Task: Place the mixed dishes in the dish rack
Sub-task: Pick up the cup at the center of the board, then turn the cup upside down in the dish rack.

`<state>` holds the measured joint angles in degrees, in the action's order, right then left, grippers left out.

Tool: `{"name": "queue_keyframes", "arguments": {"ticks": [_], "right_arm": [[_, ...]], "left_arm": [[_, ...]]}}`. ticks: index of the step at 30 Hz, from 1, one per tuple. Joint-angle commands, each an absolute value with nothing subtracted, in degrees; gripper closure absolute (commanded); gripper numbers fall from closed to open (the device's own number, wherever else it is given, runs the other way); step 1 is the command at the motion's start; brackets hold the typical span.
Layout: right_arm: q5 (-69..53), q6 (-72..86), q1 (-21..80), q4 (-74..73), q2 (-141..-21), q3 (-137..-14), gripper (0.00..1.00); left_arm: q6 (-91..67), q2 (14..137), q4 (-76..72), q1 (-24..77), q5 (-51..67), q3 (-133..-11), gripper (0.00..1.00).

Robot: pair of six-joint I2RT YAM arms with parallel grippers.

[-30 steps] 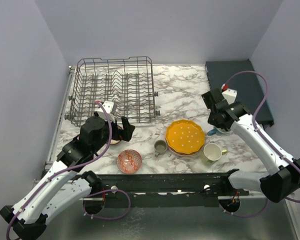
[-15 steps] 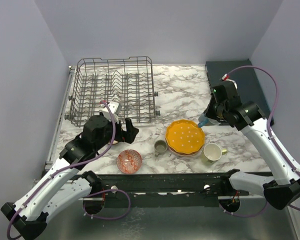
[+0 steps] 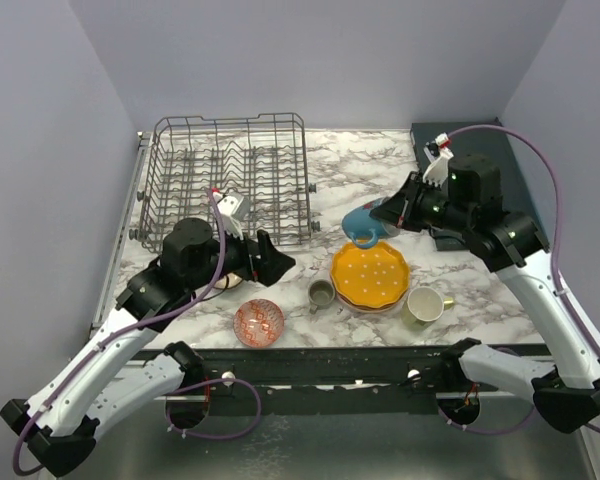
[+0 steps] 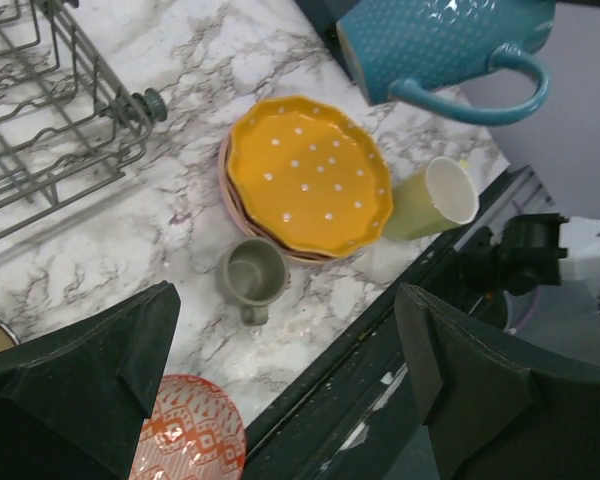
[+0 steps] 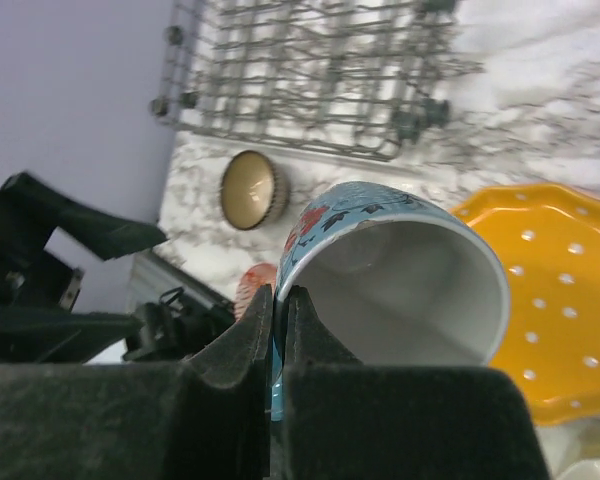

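My right gripper (image 3: 392, 213) is shut on the rim of the blue mug (image 3: 363, 226), one finger inside and one outside, and holds it tilted in the air between the orange dotted plate (image 3: 370, 272) and the dish rack (image 3: 225, 180). In the right wrist view the blue mug (image 5: 400, 285) opens towards the camera. My left gripper (image 3: 267, 260) hangs open and empty above the table, at the front of the dish rack. The small grey cup (image 4: 252, 273) and the yellow-green mug (image 4: 435, 197) flank the plate. A bowl with a beige inside sits by the rack.
A pink plate edge (image 4: 228, 195) shows under the orange plate. A dark flat tray (image 3: 505, 160) lies at the back right behind my right arm. The black table rail (image 3: 340, 365) runs along the near edge. The rack's wires hold no dishes.
My right arm has lifted the blue mug from the table right of the orange plate and carried it left towards the rack. My left gripper has shifted slightly right, still open.
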<state>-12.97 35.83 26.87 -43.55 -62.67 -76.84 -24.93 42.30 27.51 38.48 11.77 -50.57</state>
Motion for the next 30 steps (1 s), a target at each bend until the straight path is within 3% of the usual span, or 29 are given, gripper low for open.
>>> {"name": "queue_keyframes", "arguments": {"ticks": [1, 13, 26, 30], "right_arm": [[-28.16, 34.28, 26.7, -31.45, -58.71, -74.78, 0.99], [-41.56, 36.9, 26.79, -8.04, -50.87, -64.52, 0.99], [-48.48, 49.2, 26.78, 23.44, -47.38, -54.07, 0.99], [-49.92, 51.53, 26.88, 27.23, -48.02, -54.43, 0.99]], "left_arm": [[-31.82, 42.6, 26.0, 38.56, 15.83, -55.63, 0.01], [-53.64, 42.48, 20.62, 38.52, 16.29, -56.83, 0.01], [-76.11, 38.63, 0.39, 38.5, 21.08, -48.26, 0.01], [-79.65, 38.39, -4.98, 38.52, 22.08, -46.18, 0.01]]}}
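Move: The blue cup, hanging from my right fingers by its rim, sits about 8 cm ahead of my open left hand, some 16 cm to its right and 2 cm higher. From my right hand, the left hand it is being taken to lies about 18 cm left, 7 cm back and 5 cm lower. The orange plate is straight below my right hand, about 27 cm down; the grey cup stands 10 cm left and 4 cm back of that hand, equally low. I keep the blue cup's rim pinched and carry it up about 10 cm, back nearly as far and some 5 cm left, swinging my right fingers round and up until they point mostly left, towards my other hand. Meanwhile my left hand, still wide open, rises about 12 cm, rolling and tipping its fingers up to nearly level, so that it faces the cup. ##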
